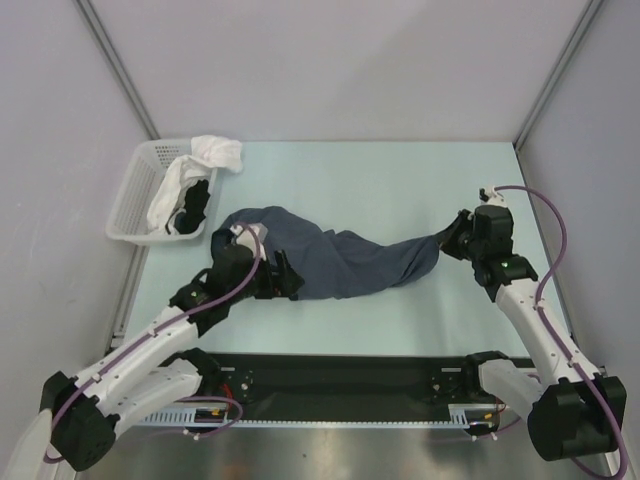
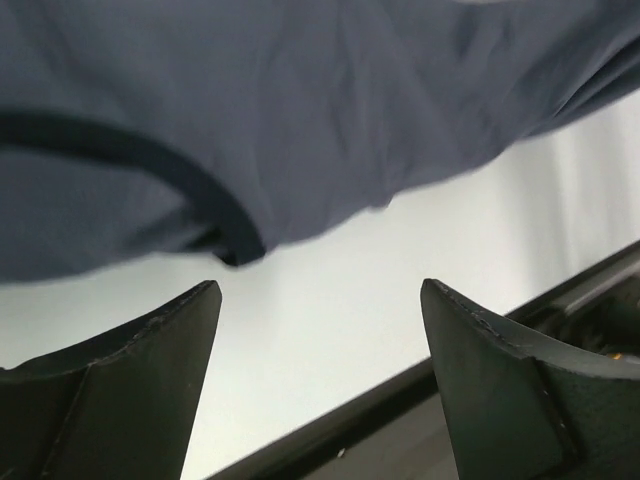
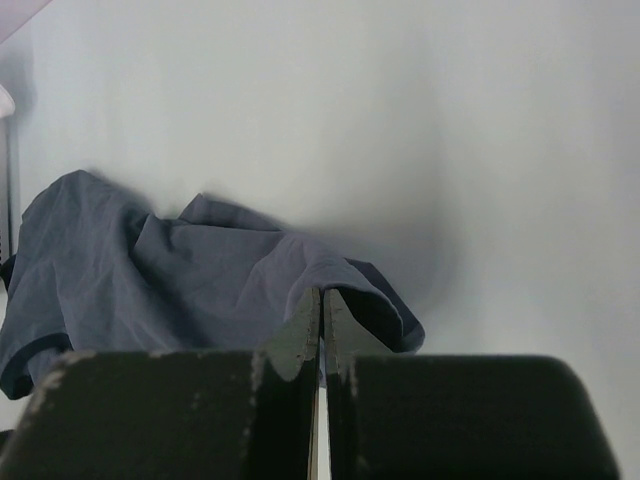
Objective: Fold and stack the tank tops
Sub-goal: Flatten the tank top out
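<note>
A dark slate-blue tank top lies crumpled across the middle of the table, stretched from left to right. My right gripper is shut on its right end, and in the right wrist view the cloth drapes over the closed fingertips of that gripper. My left gripper sits at the top's near left edge. In the left wrist view the left gripper is open with only bare table between its fingers. There the blue cloth and its dark hem lie just beyond the tips. A dark cloth lies in the basket.
A white lattice basket stands at the back left, with a white cloth spilling over its rim. Grey walls close in both sides and the back. A black rail runs along the near table edge.
</note>
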Robot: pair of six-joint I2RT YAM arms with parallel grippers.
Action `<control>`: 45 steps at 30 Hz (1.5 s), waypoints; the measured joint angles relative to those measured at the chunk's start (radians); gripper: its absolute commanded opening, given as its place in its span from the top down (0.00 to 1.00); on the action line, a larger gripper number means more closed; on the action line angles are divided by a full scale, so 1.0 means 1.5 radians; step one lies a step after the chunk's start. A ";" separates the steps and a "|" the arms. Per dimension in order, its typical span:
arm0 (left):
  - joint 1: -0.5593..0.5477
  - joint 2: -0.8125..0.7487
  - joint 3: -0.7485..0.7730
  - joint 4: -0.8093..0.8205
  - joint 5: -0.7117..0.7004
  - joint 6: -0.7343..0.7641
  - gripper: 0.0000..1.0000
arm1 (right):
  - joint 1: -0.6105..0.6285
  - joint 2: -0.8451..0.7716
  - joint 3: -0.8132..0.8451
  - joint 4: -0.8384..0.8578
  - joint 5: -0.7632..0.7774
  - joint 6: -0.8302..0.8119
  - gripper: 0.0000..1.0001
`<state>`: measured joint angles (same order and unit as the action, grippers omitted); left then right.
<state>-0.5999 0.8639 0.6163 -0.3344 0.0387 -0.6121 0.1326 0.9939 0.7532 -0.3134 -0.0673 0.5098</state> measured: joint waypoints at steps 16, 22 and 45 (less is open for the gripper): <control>-0.039 0.088 -0.120 0.133 0.029 -0.036 0.31 | 0.000 0.001 -0.029 0.039 -0.014 -0.005 1.00; -0.039 0.145 -0.119 0.155 0.023 -0.036 0.33 | 0.000 0.001 -0.031 0.039 -0.018 -0.005 1.00; -0.039 0.201 -0.091 0.181 -0.027 -0.028 0.53 | 0.000 0.001 -0.031 0.039 -0.026 -0.007 1.00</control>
<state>-0.6590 1.1660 0.4797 -0.0635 -0.0017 -0.6544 0.1322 0.9955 0.7067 -0.2546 -0.1062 0.4999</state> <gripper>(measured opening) 0.506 0.017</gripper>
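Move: The near end of the tank top's dark band lies almost under the left hand, roughly 1 cm ahead, 2 cm to the right and 12 cm below. The top's dark folded-over left end is some 15 cm to the left and 15 cm ahead of the left hand, at table height; the corner pinched by the right gripper is about 29 cm to its right, 9 cm ahead and 2 cm higher. From the right hand, that band end lies about 29 cm left, 8 cm back and 14 cm down. The left hand sinks some 10 cm towards the near end of the dark band, first drawing back about 3 cm and then easing forward again, with a slight shift right and the fingers tipping some 10 degrees farther down. Meanwhile its fingers narrow from nearly wide open to about half open and finish close over the band's end at the cloth's near edge, not shut on it, while the right gripper stays almost still and keeps its pinch on the raised corner. ##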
